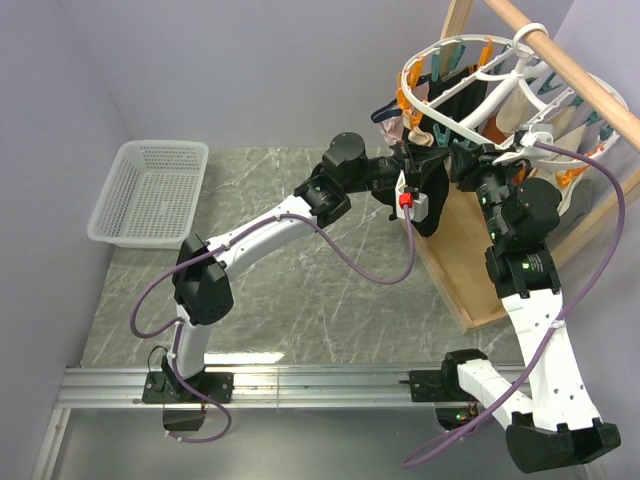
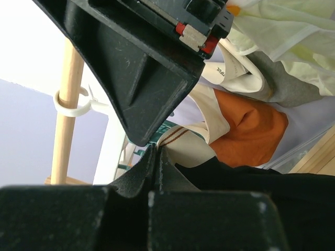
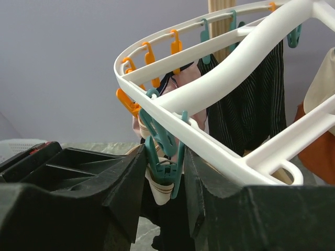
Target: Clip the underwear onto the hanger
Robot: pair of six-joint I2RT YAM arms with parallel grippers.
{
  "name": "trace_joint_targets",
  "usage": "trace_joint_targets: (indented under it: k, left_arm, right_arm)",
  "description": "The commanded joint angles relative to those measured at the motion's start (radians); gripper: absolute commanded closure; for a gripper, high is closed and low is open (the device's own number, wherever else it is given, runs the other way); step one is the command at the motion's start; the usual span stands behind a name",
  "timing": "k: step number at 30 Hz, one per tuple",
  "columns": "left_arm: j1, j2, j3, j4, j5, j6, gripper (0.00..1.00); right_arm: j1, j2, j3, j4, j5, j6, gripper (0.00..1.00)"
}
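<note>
The underwear (image 1: 432, 188) hangs black under the near rim of the round white hanger (image 1: 480, 68). My left gripper (image 2: 155, 152) is shut on its beige, brown-striped waistband (image 2: 180, 140), holding it up from the left. In the right wrist view a teal clip (image 3: 166, 170) dangling from the hanger (image 3: 225, 144) bites a fold of that waistband (image 3: 162, 192). My right gripper (image 3: 165, 151) stands open around this clip, one finger close against each handle; whether they touch I cannot tell. Black fabric (image 3: 180, 222) hangs below the clip.
A wooden rod (image 1: 565, 62) carries the hanger, with a wooden board (image 1: 460, 270) beneath. Rust-brown (image 2: 246, 130), pale (image 2: 285, 31) and dark striped (image 3: 251, 104) garments hang on it, beside orange clips (image 3: 152, 55). A white mesh basket (image 1: 150, 190) sits far left.
</note>
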Motion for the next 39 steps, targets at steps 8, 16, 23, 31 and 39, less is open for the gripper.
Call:
trace_joint_targets:
  k: [8,16,23,31,39]
  left_arm:
    - [-0.006,-0.004,0.036,0.026,0.015,0.014,1.0]
    - [-0.006,-0.009,0.014,0.045,0.009,0.014,1.0]
    - [-0.011,-0.024,-0.019,0.045,-0.004,0.026,0.8]
    - [-0.013,-0.116,-0.17,-0.047,0.013,0.048,0.44]
    - [-0.014,-0.254,-0.35,-0.113,0.054,-0.067,0.25]
  right_arm:
    - [0.005,-0.01,0.04,-0.023,-0.042,0.044,0.42]
    - [0.007,-0.025,0.043,-0.024,-0.033,0.061,0.3]
    - [0.005,-0.051,0.04,-0.043,-0.022,0.064,0.19]
    - [0.005,-0.1,0.01,-0.098,-0.002,0.024,0.16]
    - [0.005,-0.173,-0.03,-0.193,-0.042,-0.013,0.14]
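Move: The right hand's half-open fingers stand around the teal clip on the ring's near edge, about 1 cm ahead. Another teal clip sits roughly 4 cm farther forward, 3 cm left and 2 cm higher; the orange clip is about 7 cm ahead, 8 cm left and 2 cm up. The left hand, fingers pointing right, still pinches the underwear's beige waistband right at its tips, with the teal clip some 3 cm to its right and 1 cm above. The left fingers let go of the waistband, opening wide as that hand drops about 9 cm below the hanger, easing slightly back and left with a slight tilt. The right fingers, already half open around the teal clip, spread nearly fully and come clear of it, then the hand draws straight back some 5 cm. ##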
